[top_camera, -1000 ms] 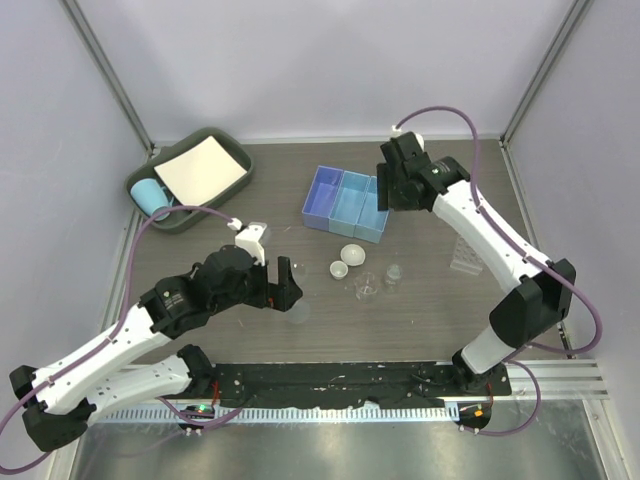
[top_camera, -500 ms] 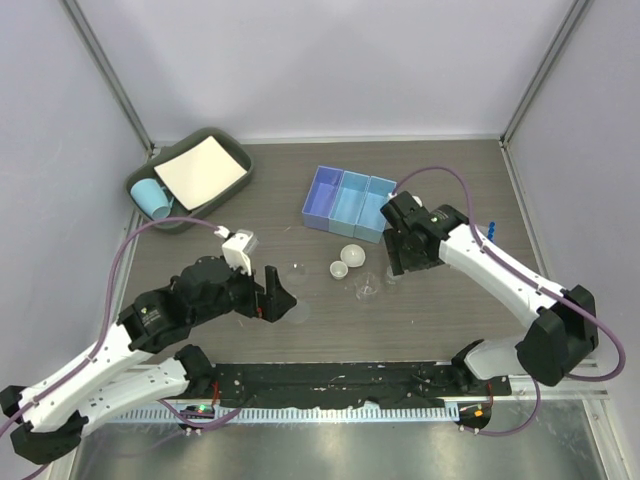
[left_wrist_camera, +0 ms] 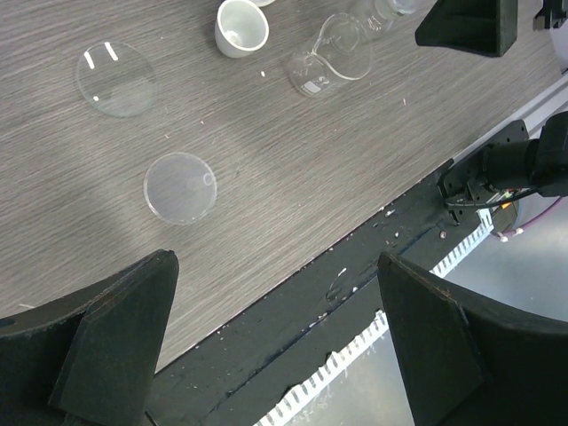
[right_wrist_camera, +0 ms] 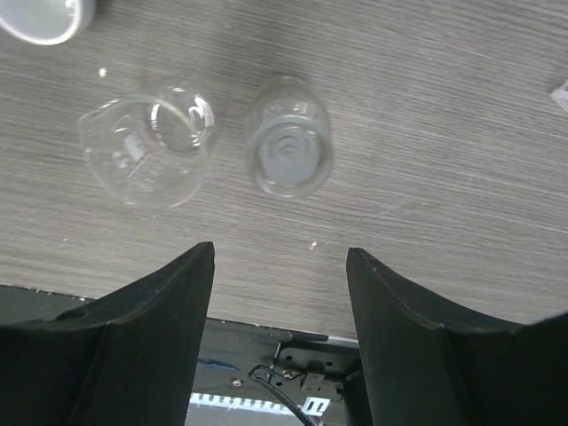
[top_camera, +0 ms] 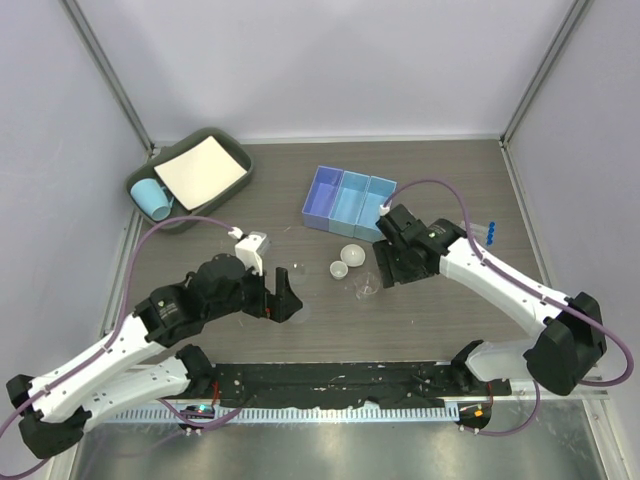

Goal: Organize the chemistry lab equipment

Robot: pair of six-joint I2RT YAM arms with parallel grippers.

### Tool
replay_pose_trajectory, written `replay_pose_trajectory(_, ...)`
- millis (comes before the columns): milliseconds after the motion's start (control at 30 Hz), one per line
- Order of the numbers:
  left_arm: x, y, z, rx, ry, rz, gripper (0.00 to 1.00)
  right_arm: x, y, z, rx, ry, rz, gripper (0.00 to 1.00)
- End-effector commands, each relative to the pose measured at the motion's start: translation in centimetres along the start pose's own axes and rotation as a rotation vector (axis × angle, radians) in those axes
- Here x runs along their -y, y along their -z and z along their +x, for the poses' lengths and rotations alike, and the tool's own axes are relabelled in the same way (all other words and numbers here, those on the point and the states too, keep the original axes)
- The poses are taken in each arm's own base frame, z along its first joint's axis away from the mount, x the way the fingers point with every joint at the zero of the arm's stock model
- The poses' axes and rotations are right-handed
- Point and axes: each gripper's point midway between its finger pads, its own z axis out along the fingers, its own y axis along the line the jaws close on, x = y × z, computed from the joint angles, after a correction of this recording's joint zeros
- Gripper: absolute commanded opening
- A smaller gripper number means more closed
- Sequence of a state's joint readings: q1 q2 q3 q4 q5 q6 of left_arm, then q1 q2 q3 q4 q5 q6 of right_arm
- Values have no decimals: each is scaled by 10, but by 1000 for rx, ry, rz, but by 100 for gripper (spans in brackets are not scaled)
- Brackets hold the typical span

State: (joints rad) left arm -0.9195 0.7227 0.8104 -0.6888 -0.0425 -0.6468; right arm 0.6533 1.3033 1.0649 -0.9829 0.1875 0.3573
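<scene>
A small clear beaker stands on the wood table just ahead of my right gripper, which is open and empty above it. A clear spouted glass stands upright to the beaker's left. Two whitish dishes sit beside the spouted glass. My left gripper is wide open and empty over the table's near edge. Two flat clear discs lie ahead of it. In the top view the left gripper and right gripper flank the glassware. Blue-capped tubes peek out behind the right arm.
A light-blue divided box stands just behind the right gripper. A dark green tray at the back left holds a white sheet and a light-blue cup. The black rail runs along the near edge under the left gripper.
My right arm has swung from over the divided box down and towards the near edge, ending above the beaker. The left gripper has shifted slightly near the clear discs.
</scene>
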Motion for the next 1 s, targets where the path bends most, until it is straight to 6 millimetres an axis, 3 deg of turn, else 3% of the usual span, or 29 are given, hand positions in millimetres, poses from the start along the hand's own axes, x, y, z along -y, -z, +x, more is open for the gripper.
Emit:
replay_pose_trajectory(0, 6, -3, -9, 33, -5, 28, 100, -25, 8, -16, 78, -2, -58, 67)
replay_pose_trajectory(200, 5, -8, -7, 22, -5, 21, 100, -50, 20, -22, 113, 27, -103, 67)
replay_pose_trajectory(500, 4, -10, -6, 18, -2, 16, 100, -90, -1, -9, 67, 117, -141, 67)
replay_pose_trajectory(967, 0, -9, -4, 14, -9, 0, 100, -108, -24, -33, 87, 194, -84, 66)
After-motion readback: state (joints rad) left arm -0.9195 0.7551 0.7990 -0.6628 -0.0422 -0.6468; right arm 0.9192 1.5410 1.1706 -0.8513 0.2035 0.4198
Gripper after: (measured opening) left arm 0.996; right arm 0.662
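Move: Ahead and to the left of the right hand stands the small white cup, about 5 cm farther out and 12 cm to its left. The glass beaker is some 7 cm left and 1 cm ahead, the glass vial roughly 3 cm straight ahead, and the white dish 9 cm out and 9 cm left; all lie about 8 or 9 cm lower. From the idle left hand the cup is around 12 cm ahead, 10 cm right and 17 cm below. Sweeping left about 10 cm past the near side of the vial and over the beaker towards the white cup, the empty right hand drifts back a little, dips about 3 cm, then starts forward again at the end. The wrist turns some 10 degrees counter-clockwise and the fingers stay about two-thirds open, with no contact to be seen. ##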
